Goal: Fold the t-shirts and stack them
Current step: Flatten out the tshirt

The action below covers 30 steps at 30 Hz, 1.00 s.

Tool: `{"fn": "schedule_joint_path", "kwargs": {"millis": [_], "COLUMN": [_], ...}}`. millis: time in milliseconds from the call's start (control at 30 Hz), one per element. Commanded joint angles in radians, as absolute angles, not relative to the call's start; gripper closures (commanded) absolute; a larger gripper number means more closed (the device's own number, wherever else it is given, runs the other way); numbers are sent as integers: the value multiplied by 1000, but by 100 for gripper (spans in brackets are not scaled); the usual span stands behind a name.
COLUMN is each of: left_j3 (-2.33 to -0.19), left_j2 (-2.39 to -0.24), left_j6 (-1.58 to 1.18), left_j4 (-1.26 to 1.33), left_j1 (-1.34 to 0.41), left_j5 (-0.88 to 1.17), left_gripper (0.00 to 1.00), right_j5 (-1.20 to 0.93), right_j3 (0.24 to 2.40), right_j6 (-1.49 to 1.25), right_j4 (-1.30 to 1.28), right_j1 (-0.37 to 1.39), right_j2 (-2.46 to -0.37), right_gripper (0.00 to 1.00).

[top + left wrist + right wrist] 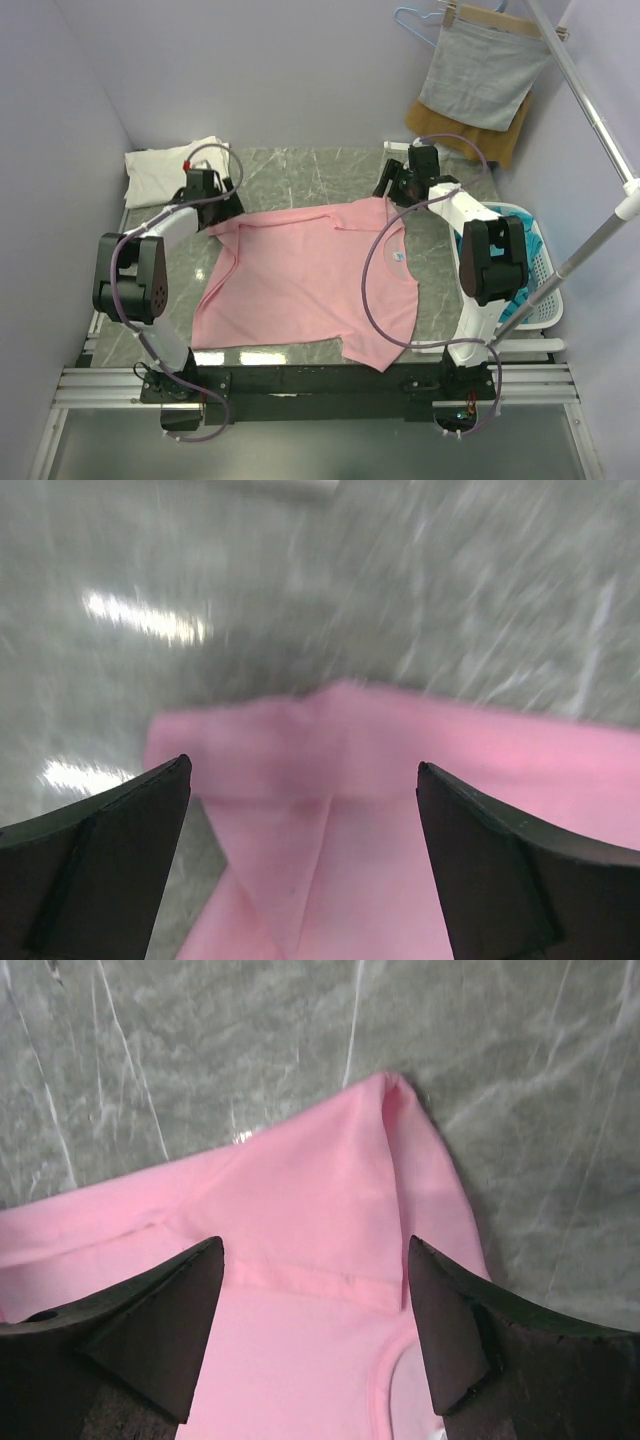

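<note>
A pale pink t-shirt (300,280) lies spread flat across the marble table (300,170), its neck label (400,258) toward the right. My left gripper (222,205) hovers open over the shirt's far left corner; the left wrist view shows its fingers (303,765) wide apart above a pink fold (400,780), holding nothing. Over the far right corner beside the collar (385,1380) my right gripper (393,190) stands open too, its fingers (315,1240) straddling pink cloth (300,1200) without gripping it. At the back left rests a folded cream-white t-shirt (170,165). Teal-blue t-shirts (515,300) lie in a basket.
A white laundry basket (548,268) stands at the table's right edge. A grey cloth (480,75) on a hanger hangs at the back right over a mustard-brown cloth (512,135). A metal rail (600,120) slants down the right side. Pale walls close in the table.
</note>
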<state>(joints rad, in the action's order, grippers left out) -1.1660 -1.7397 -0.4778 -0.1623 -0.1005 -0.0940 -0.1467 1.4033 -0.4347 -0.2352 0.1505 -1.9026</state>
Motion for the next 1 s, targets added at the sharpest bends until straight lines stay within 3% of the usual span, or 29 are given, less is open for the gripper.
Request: {"fn": "schedule_joint_path", "kwargs": {"millis": [0, 367, 800, 967], "left_j3": [-1036, -931, -874, -897], "left_j2": [-1723, -1707, -1752, -1798], "left_j6": [-552, -581, -657, -669], "left_j4": [-115, -29, 173, 198], "left_j1": [-81, -11, 98, 100], "left_j5": [9, 3, 166, 193], "left_gripper": [0, 0, 0, 5], "right_j5": [-176, -210, -210, -213], "right_j3": [1368, 1295, 1308, 1312], "right_j6": [-430, -413, -396, -396], "right_j4": [-262, -252, -262, -264], "right_j1": [150, 150, 150, 150], "right_j2": [-1809, -1784, -1805, -1815], "right_gripper": [20, 21, 22, 22]}}
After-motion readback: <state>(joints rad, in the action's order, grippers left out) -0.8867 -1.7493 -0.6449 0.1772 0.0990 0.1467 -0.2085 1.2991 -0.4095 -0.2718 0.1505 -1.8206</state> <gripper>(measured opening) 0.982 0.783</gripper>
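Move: The shirt's bunched upper-left corner is about 3 cm left of the left gripper, barely 1 cm ahead and some 8 cm below. The folded white cloth lies farther out, roughly 17 cm ahead and 17 cm left of that gripper. From the right gripper this upper-left corner is some 46 cm left and 3 cm back; the shirt's upper-right corner is about 5 cm ahead, straight in line, 9 cm down. Bring the open left gripper down about 6 cm while drawing it back 5 cm, then, staying low, slide it some 4 cm left and a little forward until the bunched corner shows between the spread fingers, rolling its left side down about 15 degrees. Meanwhile ease the open right gripper back nearly 4 cm, away from the upper-right corner, and hold it there. ##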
